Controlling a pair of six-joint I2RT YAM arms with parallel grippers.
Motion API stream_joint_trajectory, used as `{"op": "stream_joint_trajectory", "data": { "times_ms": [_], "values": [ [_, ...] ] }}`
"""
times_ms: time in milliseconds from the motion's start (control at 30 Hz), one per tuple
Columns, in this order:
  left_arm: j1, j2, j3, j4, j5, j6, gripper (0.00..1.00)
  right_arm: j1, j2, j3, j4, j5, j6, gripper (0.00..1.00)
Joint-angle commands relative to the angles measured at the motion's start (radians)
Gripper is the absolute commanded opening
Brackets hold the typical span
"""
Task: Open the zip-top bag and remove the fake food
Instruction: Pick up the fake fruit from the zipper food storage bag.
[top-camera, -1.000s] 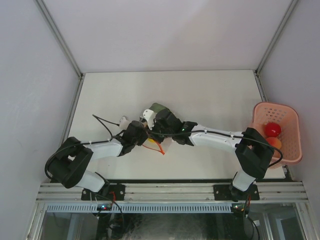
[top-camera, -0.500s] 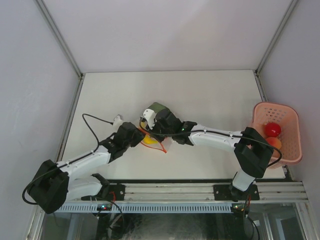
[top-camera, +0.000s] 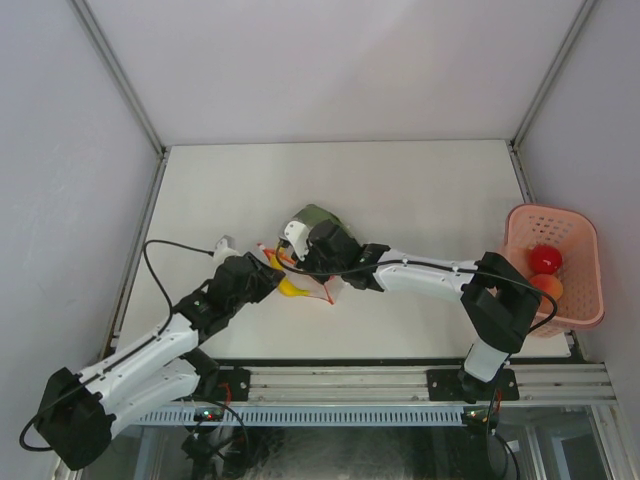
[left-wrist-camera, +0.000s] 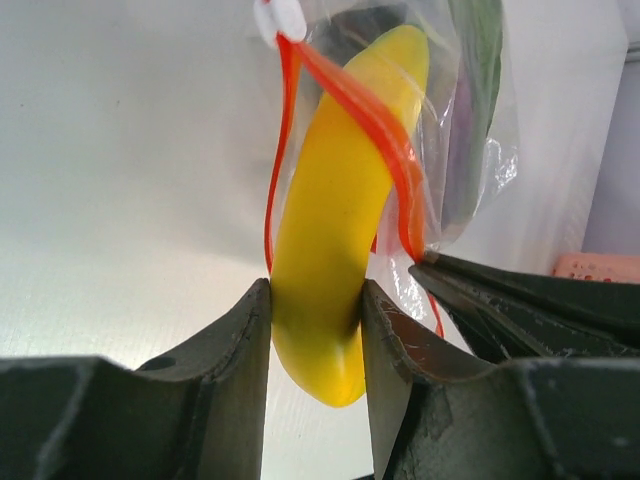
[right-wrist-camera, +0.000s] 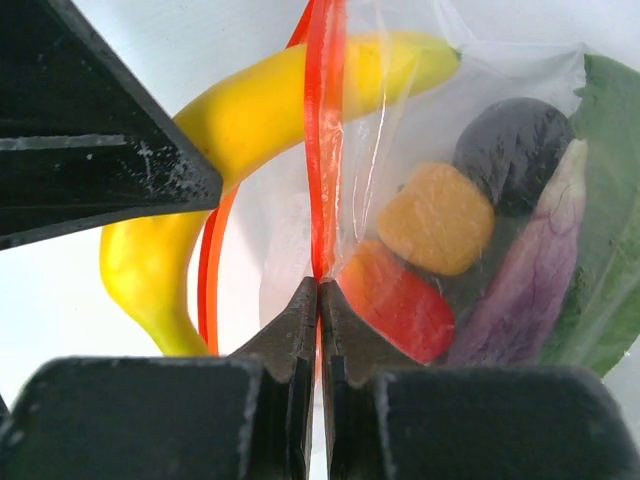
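The clear zip-top bag (top-camera: 312, 222) lies mid-table, its red zip strip (right-wrist-camera: 323, 130) parted into two lines. My right gripper (right-wrist-camera: 319, 290) is shut on one side of that strip, holding the bag's mouth apart. My left gripper (left-wrist-camera: 315, 330) is shut on a yellow banana (left-wrist-camera: 335, 230), whose lower half sticks out of the mouth between the two strip lines. Inside the bag are more fake food pieces: an orange piece (right-wrist-camera: 435, 220), a red piece (right-wrist-camera: 400, 300), a dark purple one (right-wrist-camera: 515, 150), a pale purple one (right-wrist-camera: 530, 280) and a green leaf shape (right-wrist-camera: 610, 250).
A pink perforated basket (top-camera: 590, 280) stands at the table's right edge with a red ball (top-camera: 544, 259) and an orange fruit (top-camera: 548, 285) in it. The two grippers sit close together at the bag (top-camera: 305, 265). Grey walls enclose the table.
My left gripper has risen and drawn back to the left, and more of the banana shows outside the bag's mouth. The right gripper has held its place on the zip strip.
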Motion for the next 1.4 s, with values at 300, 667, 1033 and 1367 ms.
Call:
{"op": "stream_joint_trajectory", "data": {
  "times_ms": [300,667,1033,1367],
  "values": [
    [0.016,-0.096,-0.079,-0.058,0.157,0.024,0.15,-0.001,-0.002,0.011,0.045,-0.014,-0.023,0.00],
    [0.016,-0.200,-0.076,-0.219,0.248,0.040,0.15,0.007,0.001,0.012,0.051,0.015,-0.029,0.01],
    [0.016,-0.399,-0.040,-0.382,0.322,0.041,0.14,-0.026,-0.033,0.021,0.020,-0.072,-0.003,0.17],
    [0.016,-0.425,-0.012,-0.246,0.386,0.037,0.14,-0.177,-0.181,0.025,-0.049,-0.440,0.025,0.54]
  ]
}}
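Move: My left hand already grips the banana, its middle about 1 cm ahead and 2 cm right, with the far end still inside the bag. Clear table lies some 9 cm back and 9 cm below. My right hand pinches the bag's zip rim; from it the banana is roughly 4 cm left and 2 cm back. Within the bag, the red pepper is about 4 cm ahead and 9 cm right of my left hand, some 7 cm below. I keep my left hand's grip on the banana and draw it straight back about 9 cm, out through the zip mouth. I dip some 2 cm on the way and come up level again, swinging the wrist about 15 degrees clockwise. My right hand holds the rim still, then opens about halfway late in the pull, lets go and starts rising, roughly 2.5 cm. ##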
